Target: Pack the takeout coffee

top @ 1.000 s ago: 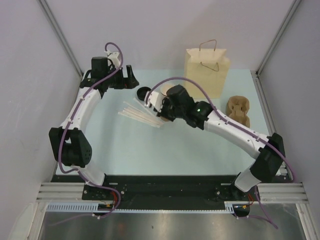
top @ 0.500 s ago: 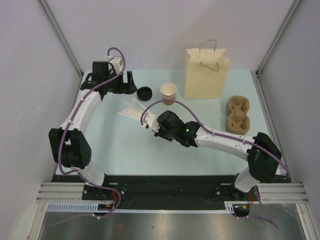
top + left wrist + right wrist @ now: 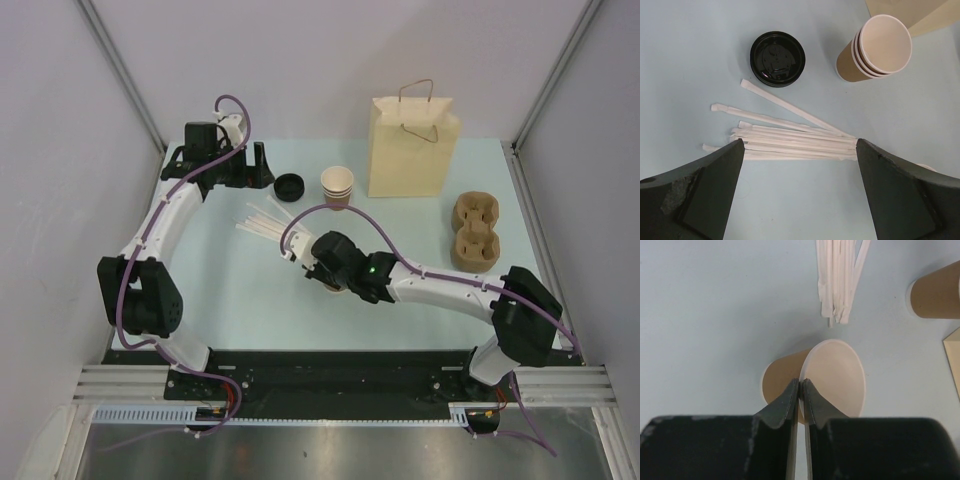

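Note:
The takeout coffee, a cup with its lid on, is out of view. A single lidless brown paper cup (image 3: 832, 377) with a cream rim is upright at mid-table, and my right gripper (image 3: 801, 385) is shut on its near wall, one finger inside and one outside. From above, the right gripper (image 3: 322, 272) hides most of that cup (image 3: 334, 290). A loose black lid (image 3: 777, 58) lies to the left of a stack of lidless cups (image 3: 875, 50). My left gripper (image 3: 800, 150) hangs open and empty above the wrapped straws (image 3: 790, 137).
A kraft paper bag (image 3: 412, 150) with handles stands at the back right. Right of centre lies a moulded cup carrier (image 3: 477, 232). The lid (image 3: 289, 186) and cup stack (image 3: 337, 186) sit behind the fanned straws (image 3: 270, 228).
My right gripper has drawn back from the cup stack toward the near side, bringing one cup with it and settling lower. The left arm has shifted only slightly.

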Robot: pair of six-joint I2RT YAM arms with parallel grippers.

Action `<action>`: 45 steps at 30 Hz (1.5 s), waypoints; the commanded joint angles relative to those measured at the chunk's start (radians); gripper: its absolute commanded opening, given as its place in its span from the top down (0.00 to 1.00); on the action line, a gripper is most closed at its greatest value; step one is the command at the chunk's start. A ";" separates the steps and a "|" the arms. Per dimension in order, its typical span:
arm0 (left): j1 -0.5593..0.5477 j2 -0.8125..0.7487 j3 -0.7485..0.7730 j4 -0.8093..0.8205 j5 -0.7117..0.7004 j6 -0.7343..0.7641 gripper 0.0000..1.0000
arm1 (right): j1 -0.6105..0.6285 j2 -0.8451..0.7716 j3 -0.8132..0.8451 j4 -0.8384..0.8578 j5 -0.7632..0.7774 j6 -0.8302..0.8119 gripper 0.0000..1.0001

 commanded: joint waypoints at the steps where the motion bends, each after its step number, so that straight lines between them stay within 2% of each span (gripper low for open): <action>1: 0.000 -0.010 0.010 0.019 0.005 -0.001 0.01 | 0.009 -0.001 -0.018 0.044 0.015 0.041 0.89; 5: 0.000 -0.009 0.008 0.017 0.007 -0.001 0.01 | 0.020 -0.008 -0.024 0.026 0.001 0.059 0.87; 8: 0.000 -0.010 0.008 0.014 0.011 0.005 0.01 | 0.040 -0.020 -0.026 0.009 -0.008 0.065 0.73; 9: 0.000 -0.012 0.008 0.011 0.013 0.008 0.00 | 0.043 -0.027 -0.026 0.006 -0.011 0.068 0.63; 11: 0.000 -0.012 0.008 0.011 0.025 0.019 0.00 | 0.055 -0.038 -0.024 -0.005 -0.018 0.068 0.57; 13: 0.000 -0.013 0.013 0.009 0.027 0.028 0.00 | 0.063 -0.057 -0.024 -0.014 -0.026 0.070 0.46; 14: 0.000 -0.012 0.016 0.005 0.028 0.036 0.00 | 0.066 -0.067 -0.023 -0.017 -0.029 0.071 0.40; 15: 0.000 -0.009 0.017 0.005 0.030 0.042 0.01 | 0.068 -0.075 -0.021 -0.020 -0.037 0.074 0.31; 18: 0.000 0.003 0.039 -0.003 0.037 0.088 0.01 | 0.064 -0.104 0.020 -0.067 -0.051 0.077 0.15; 22: -0.001 0.052 0.097 -0.004 0.072 0.178 0.01 | 0.016 -0.116 0.129 -0.190 -0.142 0.090 0.02; 25: -0.021 0.127 0.167 -0.027 0.102 0.258 0.01 | -0.076 -0.113 0.238 -0.268 -0.271 0.126 0.00; 28: -0.055 0.210 0.293 -0.098 0.071 0.339 0.09 | -0.228 -0.104 0.327 -0.319 -0.421 0.171 0.00; 29: -0.070 0.273 0.330 -0.134 0.057 0.353 0.15 | -0.266 -0.104 0.342 -0.325 -0.458 0.200 0.00; 31: -0.084 0.333 0.431 -0.184 0.030 0.381 0.20 | -0.374 -0.107 0.365 -0.328 -0.535 0.226 0.00; 32: -0.093 0.382 0.462 -0.195 0.021 0.386 0.26 | -0.399 -0.109 0.367 -0.325 -0.549 0.246 0.00; 37: -0.134 0.508 0.611 -0.241 -0.018 0.413 0.38 | -0.546 -0.103 0.367 -0.319 -0.601 0.288 0.00; 41: -0.159 0.574 0.639 -0.230 -0.041 0.421 0.48 | -0.621 -0.095 0.367 -0.315 -0.638 0.312 0.00; 45: -0.165 0.618 0.640 -0.199 -0.044 0.390 0.54 | -0.650 -0.089 0.367 -0.316 -0.660 0.320 0.00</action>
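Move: The black lid lies about 12 cm ahead of my left hand, 9 cm to its right and 17 cm below. The cup stack is some 13 cm right of the lid and 4 cm nearer; the straws are about 13 cm nearer than it. My right fingers are at the near rim of the single cup, its middle 4 cm ahead and 4 cm down; the bag stands some 32 cm ahead, 21 cm right. I spread my right fingers wide while easing back about 4 cm to free the cup's rim, then lift and swing forward and right, towards the bag and clear of the cup. After a wait my left hand reaches forward and right, then mostly down, nearly 9 cm lower in all, towards the lid, turning clockwise some 20 degrees as its fingers close to half open. ##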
